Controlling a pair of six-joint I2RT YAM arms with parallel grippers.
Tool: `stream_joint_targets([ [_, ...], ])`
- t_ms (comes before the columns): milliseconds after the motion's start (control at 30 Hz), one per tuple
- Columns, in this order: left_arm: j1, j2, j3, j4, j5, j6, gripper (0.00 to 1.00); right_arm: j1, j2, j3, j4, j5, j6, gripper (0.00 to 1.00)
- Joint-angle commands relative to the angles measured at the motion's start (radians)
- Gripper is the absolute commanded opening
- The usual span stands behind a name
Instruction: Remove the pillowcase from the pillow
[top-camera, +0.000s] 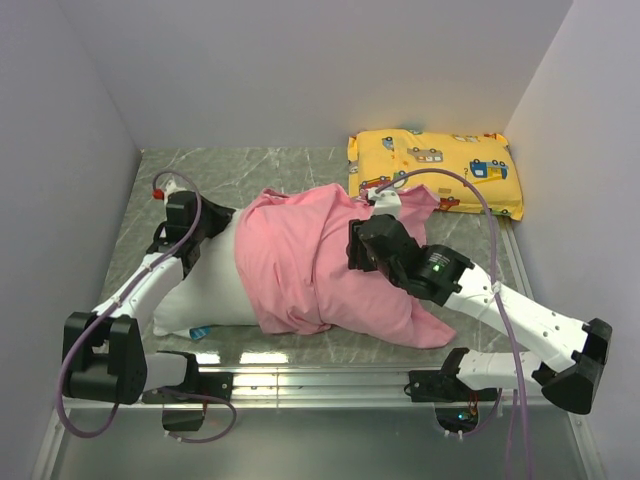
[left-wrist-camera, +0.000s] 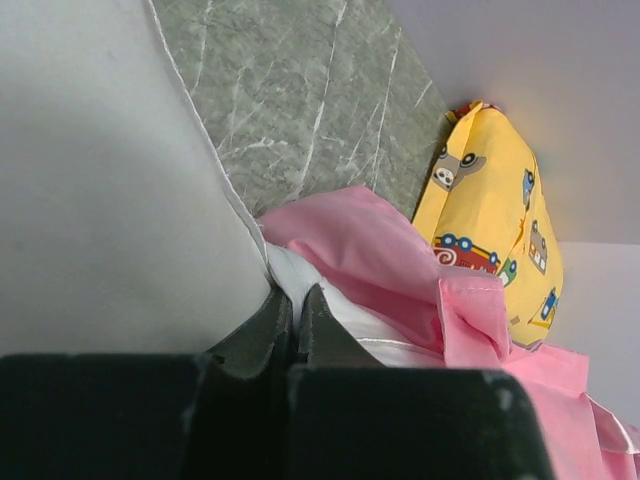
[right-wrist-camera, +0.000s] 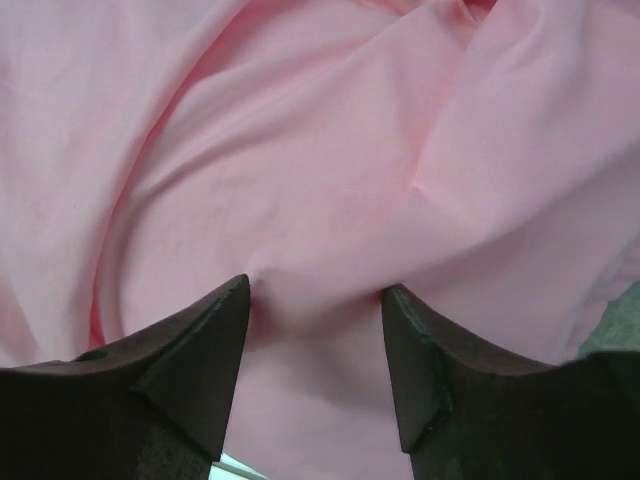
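Note:
The pink pillowcase (top-camera: 310, 260) lies bunched over the right part of the white pillow (top-camera: 205, 290), whose left end is bare. My left gripper (top-camera: 215, 228) sits at the pillow's far left corner, where the pink hem begins. In the left wrist view my left gripper (left-wrist-camera: 295, 295) is shut on a pinch of white pillow (left-wrist-camera: 100, 200) fabric, with the pillowcase (left-wrist-camera: 370, 240) just beyond. My right gripper (top-camera: 357, 247) presses down on the pillowcase's middle. Its jaws (right-wrist-camera: 315, 300) stand open, and a bulge of pink pillowcase (right-wrist-camera: 300, 150) lies between the tips.
A yellow cartoon-vehicle pillow (top-camera: 435, 165) lies at the back right against the wall, also visible from the left wrist (left-wrist-camera: 490, 210). White walls enclose the grey marble tabletop (top-camera: 290, 165) on three sides. A metal rail (top-camera: 320, 375) runs along the near edge.

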Motion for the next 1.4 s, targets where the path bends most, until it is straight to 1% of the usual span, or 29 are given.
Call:
stream_joint_targets([
  [0, 0.007, 0.024, 0.036, -0.029, -0.010, 0.000, 0.00, 0.004, 0.009, 0.000, 0.020, 0.079, 0.004, 0.53],
  [33, 0.013, 0.034, 0.056, -0.030, -0.009, 0.000, 0.00, 0.002, 0.009, 0.002, 0.010, 0.102, -0.001, 0.35],
  [133, 0.059, 0.063, 0.096, -0.024, 0.032, -0.015, 0.00, -0.034, -0.012, -0.003, -0.026, 0.153, -0.008, 0.00],
  [267, 0.114, 0.106, 0.174, -0.061, 0.045, 0.003, 0.00, -0.143, -0.107, -0.057, -0.065, 0.205, -0.024, 0.00],
  [300, 0.152, 0.115, 0.188, -0.064, 0.052, 0.008, 0.00, -0.207, -0.124, -0.070, -0.080, 0.217, -0.025, 0.00],
  [400, 0.226, 0.143, 0.229, -0.066, 0.082, 0.014, 0.00, -0.330, -0.188, -0.136, -0.074, 0.230, -0.038, 0.00],
  [433, 0.241, 0.161, 0.263, -0.093, 0.083, 0.026, 0.01, -0.396, -0.201, -0.158, -0.063, 0.224, -0.053, 0.00],
  [500, 0.269, 0.204, 0.310, -0.127, 0.094, 0.052, 0.00, -0.448, -0.222, -0.212, -0.047, 0.208, -0.056, 0.00],
  [533, 0.272, 0.222, 0.376, -0.151, 0.092, 0.083, 0.00, -0.465, -0.224, -0.216, -0.045, 0.199, -0.055, 0.00],
  [567, 0.274, 0.241, 0.408, -0.187, 0.092, 0.098, 0.00, -0.465, -0.221, -0.218, -0.039, 0.158, -0.055, 0.00],
  [600, 0.274, 0.273, 0.441, -0.199, 0.100, 0.111, 0.00, -0.467, -0.218, -0.215, -0.033, 0.150, -0.053, 0.00],
  [633, 0.274, 0.288, 0.490, -0.196, 0.153, 0.135, 0.01, -0.467, -0.212, -0.213, -0.030, 0.135, -0.051, 0.00],
  [700, 0.254, 0.326, 0.530, -0.190, 0.213, 0.152, 0.00, -0.465, -0.201, -0.206, -0.004, 0.026, -0.059, 0.00],
  [767, 0.225, 0.345, 0.599, -0.222, 0.220, 0.201, 0.03, -0.453, -0.190, -0.212, 0.029, -0.052, -0.053, 0.00],
  [800, 0.182, 0.351, 0.623, -0.274, 0.197, 0.224, 0.13, -0.446, -0.187, -0.213, 0.061, -0.101, -0.053, 0.00],
  [833, 0.160, 0.350, 0.665, -0.305, 0.172, 0.268, 0.21, -0.438, -0.181, -0.212, 0.065, -0.105, -0.047, 0.00],
  [867, 0.141, 0.339, 0.677, -0.325, 0.101, 0.285, 0.31, -0.429, -0.164, -0.203, 0.066, -0.100, -0.045, 0.00],
  [900, 0.124, 0.306, 0.679, -0.346, 0.068, 0.301, 0.57, -0.413, -0.156, -0.199, 0.066, -0.093, -0.047, 0.00],
  [933, 0.089, 0.281, 0.674, -0.351, 0.033, 0.324, 0.65, -0.407, -0.147, -0.196, 0.066, -0.090, -0.047, 0.00],
  [1000, 0.055, 0.208, 0.665, -0.359, -0.025, 0.344, 0.79, -0.396, -0.130, -0.198, 0.076, -0.094, -0.048, 0.00],
  [1100, 0.012, 0.119, 0.662, -0.414, -0.121, 0.358, 0.84, -0.395, -0.117, -0.209, 0.096, -0.100, -0.050, 0.00],
  [1167, -0.016, 0.066, 0.605, -0.432, -0.151, 0.339, 0.85, -0.393, -0.106, -0.210, 0.104, -0.100, -0.051, 0.00],
  [1200, -0.043, 0.010, 0.575, -0.434, -0.193, 0.323, 0.85, -0.392, -0.103, -0.212, 0.110, -0.100, -0.053, 0.00],
  [1233, -0.053, -0.020, 0.502, -0.432, -0.210, 0.290, 0.85, -0.393, -0.103, -0.210, 0.112, -0.100, -0.055, 0.01],
  [1300, -0.062, -0.107, 0.426, -0.429, -0.242, 0.254, 0.85, -0.393, -0.104, -0.212, 0.118, -0.091, -0.056, 0.02],
  [1333, -0.062, -0.138, 0.348, -0.426, -0.272, 0.218, 0.85, -0.395, -0.112, -0.218, 0.122, -0.089, -0.056, 0.03],
  [1367, -0.062, -0.167, 0.316, -0.428, -0.282, 0.195, 0.85, -0.395, -0.115, -0.219, 0.128, -0.089, -0.056, 0.04],
])
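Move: The right hand has its half-closed fingers around a fold of the pink pillowcase, the fold about 2 cm below the finger midpoint. From there the bare white part of the pillow lies some 33 cm left, about level front to back and 9 cm down, and the yellow pillow about 19 cm right, 21 cm ahead and lower. The left hand still grips the pillow's far edge; the bare part's middle is roughly 6 cm left of it, 13 cm back and 7 cm down, and the bunched pillowcase 20 cm right and 11 cm back. The right fingers shut on the pink fold and drag it quickly some 15 cm to the right, away from the bare pillow, the hand swinging clockwise, then ease about 4 cm back left while sinking, still pinching the cloth. Meanwhile the left hand hauls the pillow's edge left and then forward, about 9 cm ahead in all, before its fingers open wide, let go, and the hand rises steeply and draws back over the pillow. ##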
